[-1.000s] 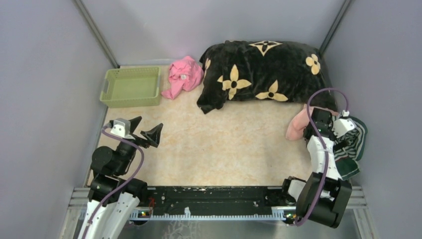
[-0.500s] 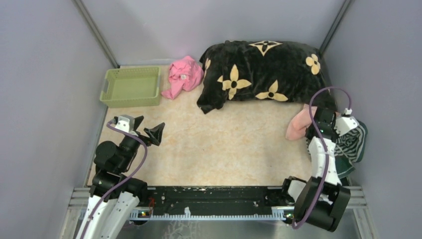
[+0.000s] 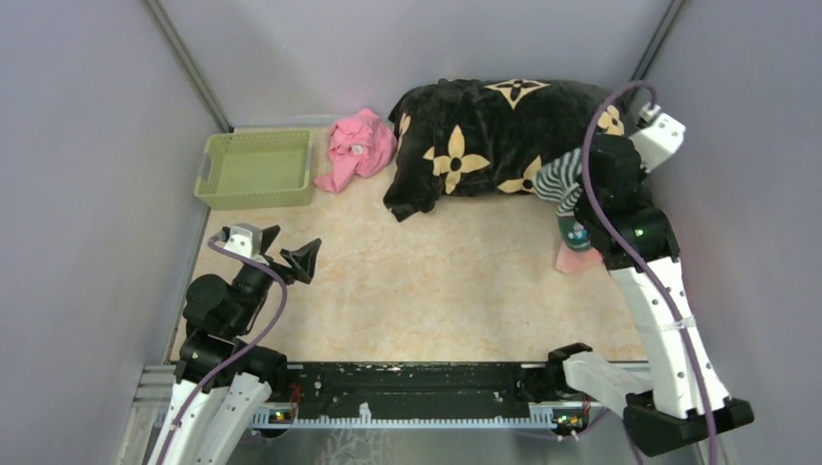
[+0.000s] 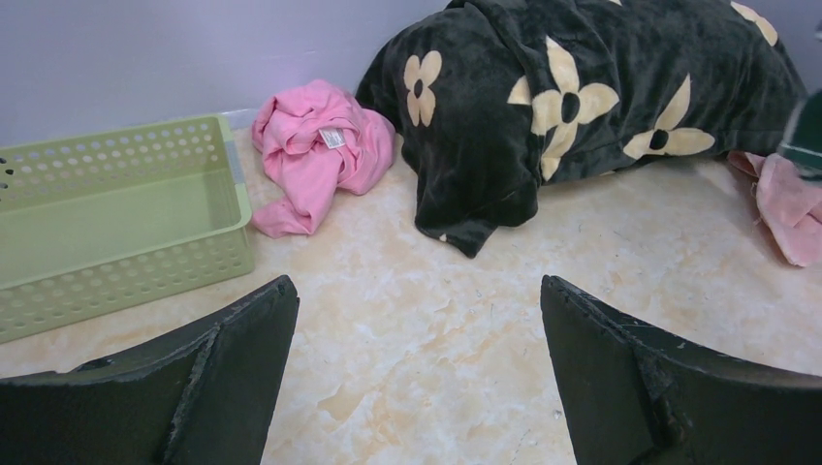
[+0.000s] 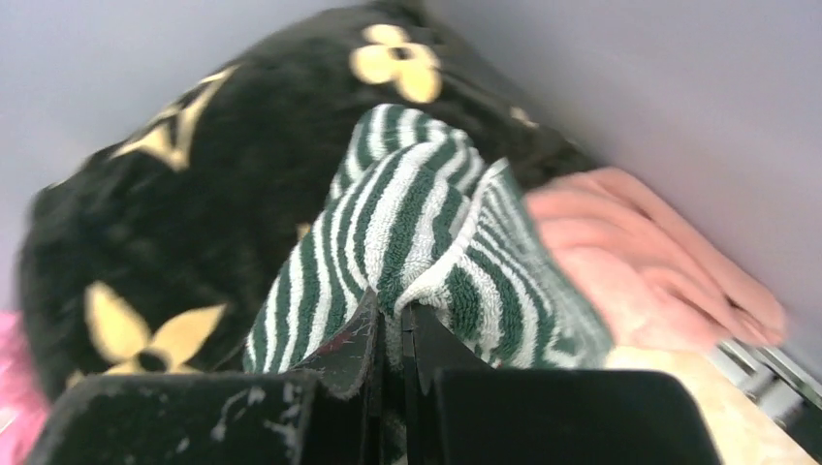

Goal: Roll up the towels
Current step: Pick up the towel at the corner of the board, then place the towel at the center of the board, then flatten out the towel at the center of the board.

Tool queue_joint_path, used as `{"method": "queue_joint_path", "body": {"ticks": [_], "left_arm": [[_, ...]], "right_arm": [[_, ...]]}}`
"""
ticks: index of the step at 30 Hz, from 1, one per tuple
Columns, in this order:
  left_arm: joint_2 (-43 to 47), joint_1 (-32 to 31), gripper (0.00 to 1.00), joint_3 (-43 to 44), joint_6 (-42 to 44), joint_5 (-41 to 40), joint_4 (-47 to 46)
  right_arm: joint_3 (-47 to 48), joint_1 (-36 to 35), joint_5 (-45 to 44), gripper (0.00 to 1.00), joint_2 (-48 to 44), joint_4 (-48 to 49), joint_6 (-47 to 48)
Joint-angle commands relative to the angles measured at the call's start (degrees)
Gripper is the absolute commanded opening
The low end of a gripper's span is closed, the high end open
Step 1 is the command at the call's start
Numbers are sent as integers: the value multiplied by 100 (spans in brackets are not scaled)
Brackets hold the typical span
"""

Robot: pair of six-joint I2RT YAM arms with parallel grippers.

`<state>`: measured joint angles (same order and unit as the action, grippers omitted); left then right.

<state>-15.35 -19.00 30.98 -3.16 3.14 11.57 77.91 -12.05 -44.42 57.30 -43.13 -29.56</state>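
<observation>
My right gripper (image 5: 393,315) is shut on a fold of the dark green, white-striped towel (image 5: 417,213). In the top view this gripper (image 3: 576,170) is raised at the back right, and the striped towel (image 3: 560,186) hangs bunched from it in front of the black blanket. The pale salmon-pink towel (image 3: 575,259) lies crumpled on the table below it, mostly hidden by the arm, and also shows in the wrist views (image 5: 640,262) (image 4: 790,203). My left gripper (image 3: 291,254) (image 4: 419,291) stands open above the marbled table at the near left, nothing between its fingers.
The big black blanket with tan flowers (image 3: 504,136) (image 4: 582,87) fills the back right. A bright pink garment (image 3: 357,147) lies beside it, and a light green basket (image 3: 215,179) (image 4: 116,281) stands at the back left. Grey walls close in both sides.
My right gripper has shut on the striped towel and lifted it from the right edge up and back toward the blanket. The left arm has barely shifted.
</observation>
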Motion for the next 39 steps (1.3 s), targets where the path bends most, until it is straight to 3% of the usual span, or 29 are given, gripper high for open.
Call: {"method": "queue_joint_path", "body": {"ticks": [1, 7, 10, 15, 20, 25, 32, 39], "left_arm": [[64, -24, 99, 48, 33, -18, -40], [45, -16, 99, 85, 6, -26, 10], [-49, -11, 99, 175, -165, 17, 59], [-511, -16, 100, 411, -590, 192, 191], [-1172, -16, 99, 640, -1251, -61, 502], [-1951, -15, 99, 738, -1324, 678, 566], [-3612, -124, 99, 847, -1746, 2003, 381], [-4154, -490, 99, 547, -2242, 1085, 302]], "right_arm": [[869, -1567, -843, 0, 500, -458, 59], [1192, -3539, -756, 0, 1498, 189, 60], [1291, -4195, -512, 1, 2095, 724, 196], [1464, -4384, 517, 40, 2901, 1126, 262], [715, -4374, 904, 78, 2572, 1510, 657], [-644, -3839, 1666, 84, 1651, 1872, 743], [-2523, -2389, 3005, 86, 439, 2651, 785], [-3089, -1085, 3869, 82, 974, 3266, 1319]]}}
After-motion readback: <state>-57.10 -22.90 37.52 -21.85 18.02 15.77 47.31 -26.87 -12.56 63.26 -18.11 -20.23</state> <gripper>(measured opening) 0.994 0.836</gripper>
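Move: The clear middle of the table, where the right hand's striped towel is bound, lies about 34 cm to its left, 1 cm ahead and some 32 cm below. From that hand the black blanket is 20 cm ahead and 14 cm left, the peach towel 9 cm right and 1 cm back, both far below. From the empty left hand the table middle is roughly 8 cm ahead, 21 cm right and 23 cm down; the pink cloth is 27 cm ahead, 8 cm right. Right hand swings striped towel about 35 cm left, opens, retreats right-downward; left hand sinks rightward towards the towel. ##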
